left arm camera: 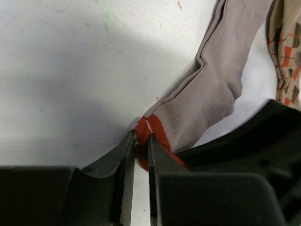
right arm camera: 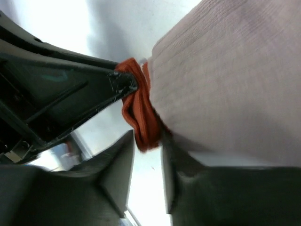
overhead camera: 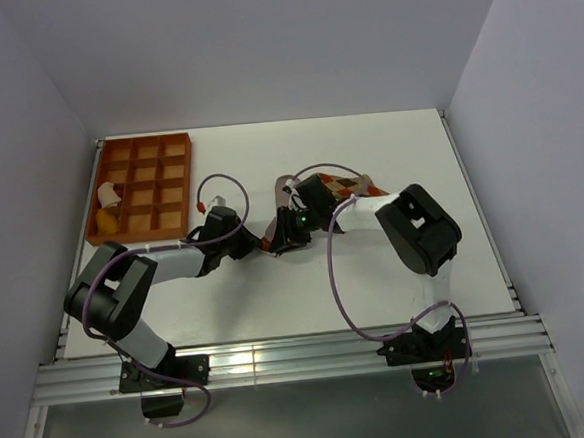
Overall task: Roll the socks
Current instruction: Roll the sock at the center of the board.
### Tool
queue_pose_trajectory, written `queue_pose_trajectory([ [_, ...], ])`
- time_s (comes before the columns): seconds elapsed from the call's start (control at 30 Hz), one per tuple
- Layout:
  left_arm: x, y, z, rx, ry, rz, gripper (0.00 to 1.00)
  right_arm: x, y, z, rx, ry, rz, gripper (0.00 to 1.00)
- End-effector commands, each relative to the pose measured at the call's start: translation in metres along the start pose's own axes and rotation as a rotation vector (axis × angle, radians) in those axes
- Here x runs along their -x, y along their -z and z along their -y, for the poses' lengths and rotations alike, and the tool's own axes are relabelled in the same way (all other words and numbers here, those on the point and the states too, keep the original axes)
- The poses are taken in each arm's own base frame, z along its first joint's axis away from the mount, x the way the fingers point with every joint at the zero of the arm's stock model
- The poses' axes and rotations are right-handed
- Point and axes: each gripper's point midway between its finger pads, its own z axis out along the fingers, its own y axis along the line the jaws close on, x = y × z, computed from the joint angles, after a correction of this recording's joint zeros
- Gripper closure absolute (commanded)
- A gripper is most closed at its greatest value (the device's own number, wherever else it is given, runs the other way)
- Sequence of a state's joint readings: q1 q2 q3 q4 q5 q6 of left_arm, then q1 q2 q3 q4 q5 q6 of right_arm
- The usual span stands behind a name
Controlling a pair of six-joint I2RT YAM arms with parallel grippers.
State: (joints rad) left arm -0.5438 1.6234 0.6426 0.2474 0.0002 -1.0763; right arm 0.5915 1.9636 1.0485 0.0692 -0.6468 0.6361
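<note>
The grey-brown sock point(left arm camera: 211, 89) lies stretched on the white table, its red cuff point(left arm camera: 149, 128) nearest the grippers. My left gripper point(left arm camera: 142, 136) is shut on that cuff, with red fabric pinched between its tips. In the right wrist view the same sock point(right arm camera: 225, 80) fills the upper right. Its cuff point(right arm camera: 138, 117) hangs at the tips of my right gripper point(right arm camera: 148, 139), whose jaws stand apart around it. The left gripper's fingertip point(right arm camera: 126, 84) touches the cuff from the left. The argyle sock point(left arm camera: 287, 56) lies just beyond. From above, both grippers point(overhead camera: 273, 238) meet mid-table.
An orange compartment tray point(overhead camera: 144, 139) sits at the back left, with a white item point(overhead camera: 107, 197) and a yellow item point(overhead camera: 105, 224) in its left cells. White walls enclose the table point(overhead camera: 376, 273) on three sides. A metal rail point(overhead camera: 282, 365) runs along the near edge.
</note>
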Motion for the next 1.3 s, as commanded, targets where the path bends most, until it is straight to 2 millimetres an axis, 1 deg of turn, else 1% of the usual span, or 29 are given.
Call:
queue_pose_trajectory([
  [0.0, 0.002, -0.001, -0.015, 0.095, -0.058, 0.000, 1.00, 0.015, 0.025, 0.010, -0.227, 0.174, 0.094, 0.58],
  [0.03, 0.003, 0.000, -0.015, 0.108, -0.063, 0.004, 1.00, 0.023, 0.034, 0.001, -0.246, 0.216, 0.141, 0.54],
  [0.07, 0.004, 0.000, -0.015, 0.111, -0.072, 0.005, 1.00, 0.021, 0.036, -0.004, -0.270, 0.276, 0.152, 0.48],
  [0.1, 0.006, 0.002, -0.014, 0.113, -0.075, 0.009, 1.00, 0.028, 0.041, -0.001, -0.326, 0.312, 0.197, 0.46],
  [0.13, 0.008, 0.002, -0.012, 0.113, -0.077, 0.018, 1.00, 0.031, 0.046, -0.009, -0.332, 0.351, 0.230, 0.44],
  [0.17, 0.009, 0.003, -0.013, 0.117, -0.086, 0.017, 1.00, 0.032, 0.047, -0.009, -0.346, 0.397, 0.252, 0.41],
  [0.2, 0.009, 0.004, -0.011, 0.117, -0.089, 0.019, 1.00, 0.029, 0.046, -0.014, -0.356, 0.435, 0.270, 0.40],
  [0.27, 0.010, 0.005, -0.011, 0.121, -0.100, 0.017, 1.00, 0.032, 0.050, -0.015, -0.379, 0.524, 0.328, 0.40],
  [0.3, 0.011, 0.005, -0.010, 0.119, -0.103, 0.017, 1.00, 0.029, 0.046, -0.024, -0.366, 0.574, 0.350, 0.40],
  [0.33, 0.011, 0.005, -0.007, 0.117, -0.109, 0.015, 1.00, 0.023, 0.044, -0.018, -0.379, 0.607, 0.351, 0.40],
  [0.37, 0.011, 0.005, -0.008, 0.121, -0.112, 0.010, 1.00, 0.027, 0.044, -0.031, -0.347, 0.679, 0.390, 0.40],
  [0.4, 0.011, 0.005, -0.006, 0.120, -0.113, 0.009, 1.00, 0.023, 0.042, -0.036, -0.346, 0.724, 0.410, 0.40],
  [0.53, 0.012, 0.005, -0.005, 0.128, -0.123, 0.000, 1.00, 0.019, 0.039, -0.038, -0.376, 0.870, 0.481, 0.41],
  [0.57, 0.010, 0.005, -0.005, 0.127, -0.124, -0.009, 1.00, 0.021, 0.041, -0.037, -0.397, 0.887, 0.501, 0.42],
  [0.6, 0.011, 0.005, -0.003, 0.121, -0.124, -0.007, 1.00, 0.019, 0.040, -0.039, -0.392, 0.894, 0.512, 0.42],
  [0.63, 0.011, 0.005, -0.002, 0.120, -0.125, -0.008, 1.00, 0.019, 0.039, -0.043, -0.394, 0.937, 0.521, 0.42],
  [0.7, 0.012, 0.005, 0.001, 0.113, -0.126, -0.009, 1.00, 0.023, 0.041, -0.043, -0.424, 0.950, 0.550, 0.42],
  [0.73, 0.012, 0.005, 0.003, 0.109, -0.130, -0.010, 1.00, 0.023, 0.041, -0.047, -0.427, 0.973, 0.568, 0.43],
  [0.8, 0.009, 0.006, -0.002, 0.130, -0.134, -0.025, 1.00, 0.022, 0.039, -0.049, -0.428, 0.998, 0.573, 0.43],
  [0.97, 0.007, 0.006, -0.004, 0.137, -0.140, -0.042, 1.00, 0.016, 0.021, -0.054, -0.431, 1.059, 0.534, 0.43],
  [1.13, 0.007, 0.007, -0.002, 0.136, -0.146, -0.044, 1.00, 0.014, 0.015, -0.062, -0.407, 1.078, 0.533, 0.44],
  [1.27, 0.005, 0.006, -0.003, 0.135, -0.147, -0.054, 1.00, 0.011, 0.006, -0.057, -0.423, 1.101, 0.504, 0.44],
])
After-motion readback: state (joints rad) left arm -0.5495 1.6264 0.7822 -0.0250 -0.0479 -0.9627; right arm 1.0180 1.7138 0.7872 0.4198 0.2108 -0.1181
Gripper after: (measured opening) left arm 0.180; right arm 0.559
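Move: The rolled red cuff of the grey sock is still pinched between the left fingers, its middle about 1 cm to the right of that hand. From the right hand it lies some 1 cm ahead, 2 cm to the left and 1 cm lower. The sock's grey foot stretches out to about 15 cm ahead and 4 cm right of the right hand. The argyle sock's middle is roughly 12 cm ahead and 22 cm right of it. The cuff roll stays pinched by the left hand, which eases about 1 cm left and rolls some 10 degrees, while the already parted right fingers spread wide and come away. The right hand lifts nearly 5 cm, dips back and rises again to finish 3 cm up and slightly left, rolling about 60 degrees as its fingers swing from leftward to forward-left, tips still sloping down over the cuff. ##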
